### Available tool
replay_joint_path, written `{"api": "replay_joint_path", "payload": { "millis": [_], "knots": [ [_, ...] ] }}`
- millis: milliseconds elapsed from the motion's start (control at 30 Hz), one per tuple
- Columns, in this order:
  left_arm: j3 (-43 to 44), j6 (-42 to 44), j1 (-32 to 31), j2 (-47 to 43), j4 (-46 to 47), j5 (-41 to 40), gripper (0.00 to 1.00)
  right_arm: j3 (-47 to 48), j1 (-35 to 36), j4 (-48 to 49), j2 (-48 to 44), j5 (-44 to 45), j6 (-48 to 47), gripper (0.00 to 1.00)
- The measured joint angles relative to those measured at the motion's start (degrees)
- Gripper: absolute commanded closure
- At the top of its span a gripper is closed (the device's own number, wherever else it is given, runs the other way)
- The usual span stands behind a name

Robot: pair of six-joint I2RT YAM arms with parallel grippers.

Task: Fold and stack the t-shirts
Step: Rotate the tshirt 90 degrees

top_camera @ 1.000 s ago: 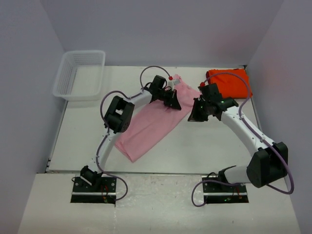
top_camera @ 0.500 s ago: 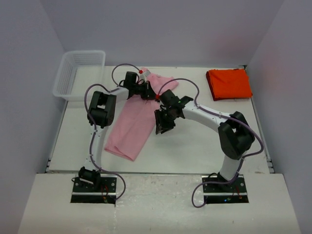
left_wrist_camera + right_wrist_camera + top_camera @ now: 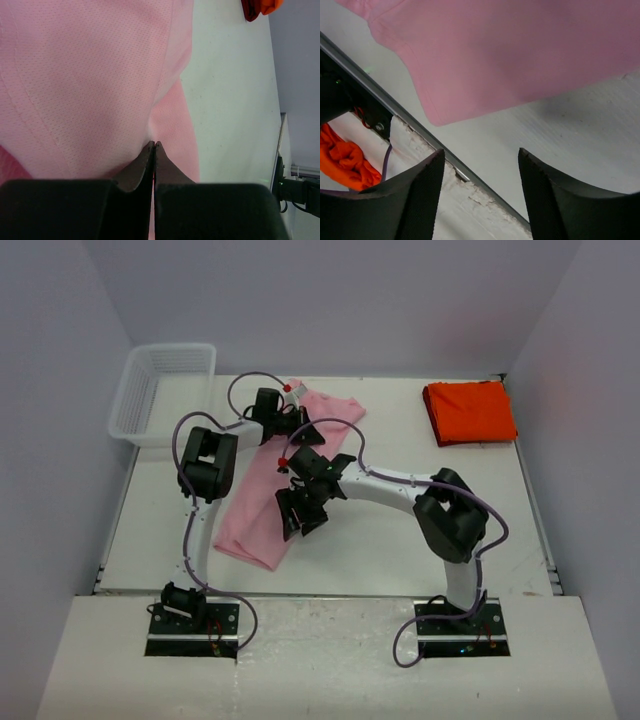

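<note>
The light pink t-shirt [image 3: 255,505] lies as a long strip, running from the far middle of the table toward the near left. My left gripper [image 3: 306,434] is at its far end, jaws pressed together with the pink cloth [image 3: 90,75] pinched at their tips [image 3: 154,143]. My right gripper [image 3: 293,527] hovers open over the strip's near right edge. Nothing is between its fingers [image 3: 480,152], and the pink hem [image 3: 520,50] lies just ahead of them. The orange-red t-shirt [image 3: 470,412] sits folded at the far right, apart from both grippers.
A white mesh basket [image 3: 130,420] stands at the far left corner. The table's near metal rail [image 3: 420,127] crosses the right wrist view, with an orange-red bundle [image 3: 345,157] beyond it. Walls enclose the left, back and right.
My left gripper dragged the pink t-shirt leftward, then held still. The right arm swung from beside the orange-red t-shirt over to the pink one, and its jaws opened.
</note>
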Motion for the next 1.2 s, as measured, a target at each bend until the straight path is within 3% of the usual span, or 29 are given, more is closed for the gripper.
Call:
{"api": "replay_joint_path", "payload": {
  "millis": [33, 100, 133, 500, 700, 900, 1200],
  "knots": [
    [-0.07, -0.04, 0.00, 0.00, 0.11, 0.00, 1.00, 0.04, 0.28, 0.42, 0.37, 0.04, 0.07, 0.52],
    [-0.15, -0.09, 0.02, 0.00, 0.24, 0.02, 1.00, 0.28, 1.11, 0.59, 1.25, 0.07, -0.33, 0.92],
    [-0.35, -0.09, 0.02, 0.00, 0.48, 0.04, 1.00, 0.79, 1.68, 0.48, 1.97, -0.04, -0.20, 1.00],
    [-0.74, -0.13, 0.33, 0.00, 1.31, 0.66, 1.00, 11.56, 4.92, 0.48, 11.34, -4.74, -0.02, 1.00],
    [-0.96, -0.42, 1.03, 0.00, 1.31, 1.20, 1.00, 12.46, 4.83, 1.64, 14.75, -8.00, 0.22, 1.00],
    [-1.64, -1.92, 1.81, 0.00, 2.03, 2.12, 1.00, 3.80, 4.70, 6.45, 14.43, -12.11, 3.69, 1.00],
    [-1.90, -6.05, 2.54, 1.25, 5.51, 4.42, 1.00, -12.52, 4.37, 13.92, 4.94, -10.58, 11.26, 1.00]
  ]
}}
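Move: The pink t-shirt runs lengthwise. Its near right corner lies about 7 cm back and 6 cm to the left of my right hand, some 6 cm below; its near left corner is roughly 19 cm left and 1 cm ahead. The front table edge is around 14 cm straight back. My left fingertips are right at the shirt's far part, about 1 cm above its middle; from them a sleeve end lies 9 cm ahead and 8 cm right, the near right corner 37 cm back and 12 cm left. I shut the empty fingers of my right hand while swinging it about 7 cm left over the shirt's near end, then bring it back towards my base and down onto the near right corner. With the shut tips tilting some 15 degrees and pressed on the cloth, I drag it right and back. My left hand keeps its shut fingers on the far part and shifts it barely 2 cm left. ##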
